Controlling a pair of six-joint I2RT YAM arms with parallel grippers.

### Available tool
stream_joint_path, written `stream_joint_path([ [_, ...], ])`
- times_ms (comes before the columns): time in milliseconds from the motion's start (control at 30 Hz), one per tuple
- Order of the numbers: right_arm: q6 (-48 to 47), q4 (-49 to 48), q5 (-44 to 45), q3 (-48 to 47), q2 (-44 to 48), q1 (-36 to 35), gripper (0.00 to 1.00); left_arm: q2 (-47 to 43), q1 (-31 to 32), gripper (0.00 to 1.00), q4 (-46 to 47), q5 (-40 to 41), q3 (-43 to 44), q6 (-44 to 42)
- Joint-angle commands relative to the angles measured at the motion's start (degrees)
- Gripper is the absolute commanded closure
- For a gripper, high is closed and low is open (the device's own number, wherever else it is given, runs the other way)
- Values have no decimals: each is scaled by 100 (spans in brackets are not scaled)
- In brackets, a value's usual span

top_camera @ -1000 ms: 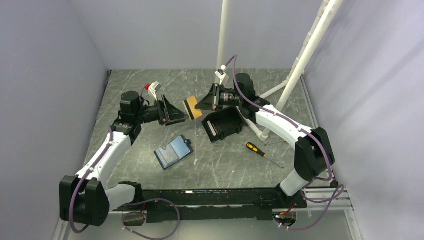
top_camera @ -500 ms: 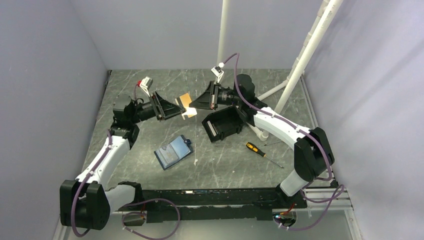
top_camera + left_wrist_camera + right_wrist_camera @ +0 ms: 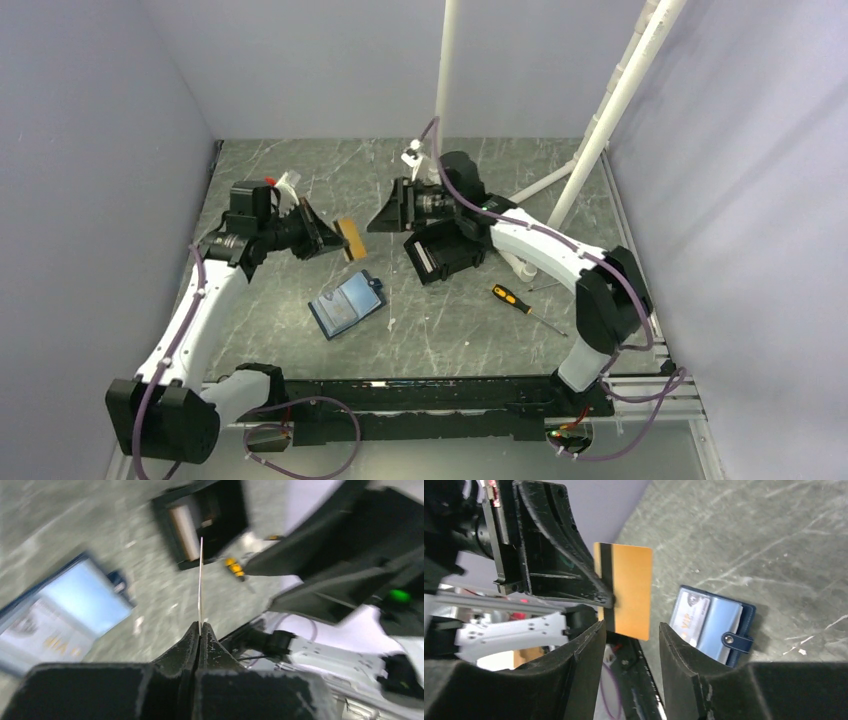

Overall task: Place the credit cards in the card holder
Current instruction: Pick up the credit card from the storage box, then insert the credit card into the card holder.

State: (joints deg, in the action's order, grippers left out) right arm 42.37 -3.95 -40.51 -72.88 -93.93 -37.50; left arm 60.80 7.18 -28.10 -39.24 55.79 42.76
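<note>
An orange-gold credit card (image 3: 352, 240) hangs in the air, and my left gripper (image 3: 338, 238) is shut on its left edge. In the left wrist view the card (image 3: 201, 580) stands edge-on out of the shut fingertips (image 3: 200, 628). My right gripper (image 3: 380, 220) is open just right of the card and does not touch it. In the right wrist view the card (image 3: 626, 592) floats beyond my open right gripper (image 3: 629, 627). The dark-blue card holder (image 3: 347, 303) lies open on the table below, with a whitish card (image 3: 691, 612) in its pocket (image 3: 719, 625).
A black open box (image 3: 447, 248) lies tilted under the right arm. An orange-handled screwdriver (image 3: 515, 298) lies to the right of the holder. White pipes (image 3: 600, 130) rise at the back right. Grey walls close in three sides.
The right gripper has let go of the orange card and opened. The left gripper has shut on it and carried it left and nearer, toward the holder.
</note>
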Motion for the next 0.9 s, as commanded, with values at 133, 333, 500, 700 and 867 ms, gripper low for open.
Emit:
stream_joint_path([
  [133,-1423,1377,-11,-906,-1560,-858,69,234,-41,100,-2391,1881,-409,-810],
  [333,-1424,1065,-157,-771,-2121,-935,72,805,-40,100,-1962,1437,-618,-832],
  [500,-1517,1064,181,-633,-2354,-921,73,1327,-36,100,-1445,1196,-918,-751],
  [700,-1609,973,272,-412,-2558,-822,75,1370,-32,100,-934,1024,-1456,-532],
  [867,-1650,923,337,-333,-2626,-812,76,1072,-32,100,-568,935,-1815,-404],
])
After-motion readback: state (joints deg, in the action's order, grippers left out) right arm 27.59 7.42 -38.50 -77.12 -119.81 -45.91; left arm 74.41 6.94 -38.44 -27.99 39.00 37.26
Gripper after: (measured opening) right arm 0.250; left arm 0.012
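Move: My left hand already holds the gold card; the open card holder lies about 7 cm back of that hand, neither left nor right, some 24 cm below. The black storage box sits about 5 cm ahead, 21 cm right, equally low. From my right hand the holder is about 8 cm back, 9 cm left and 25 cm down, its clasp about 4 cm back and 4 cm left, and the box about 4 cm ahead, 12 cm right. I swing both hands down to the card holder together. My left hand keeps its pinch on the gold card and drops about 20 cm, drawing back and a little left, steepening its fingers some 40 degrees until the card hangs over the pages. My right hand sinks just as far beside the clasp, slightly back and left, tipping its fingers down while they narrow but stay apart. ##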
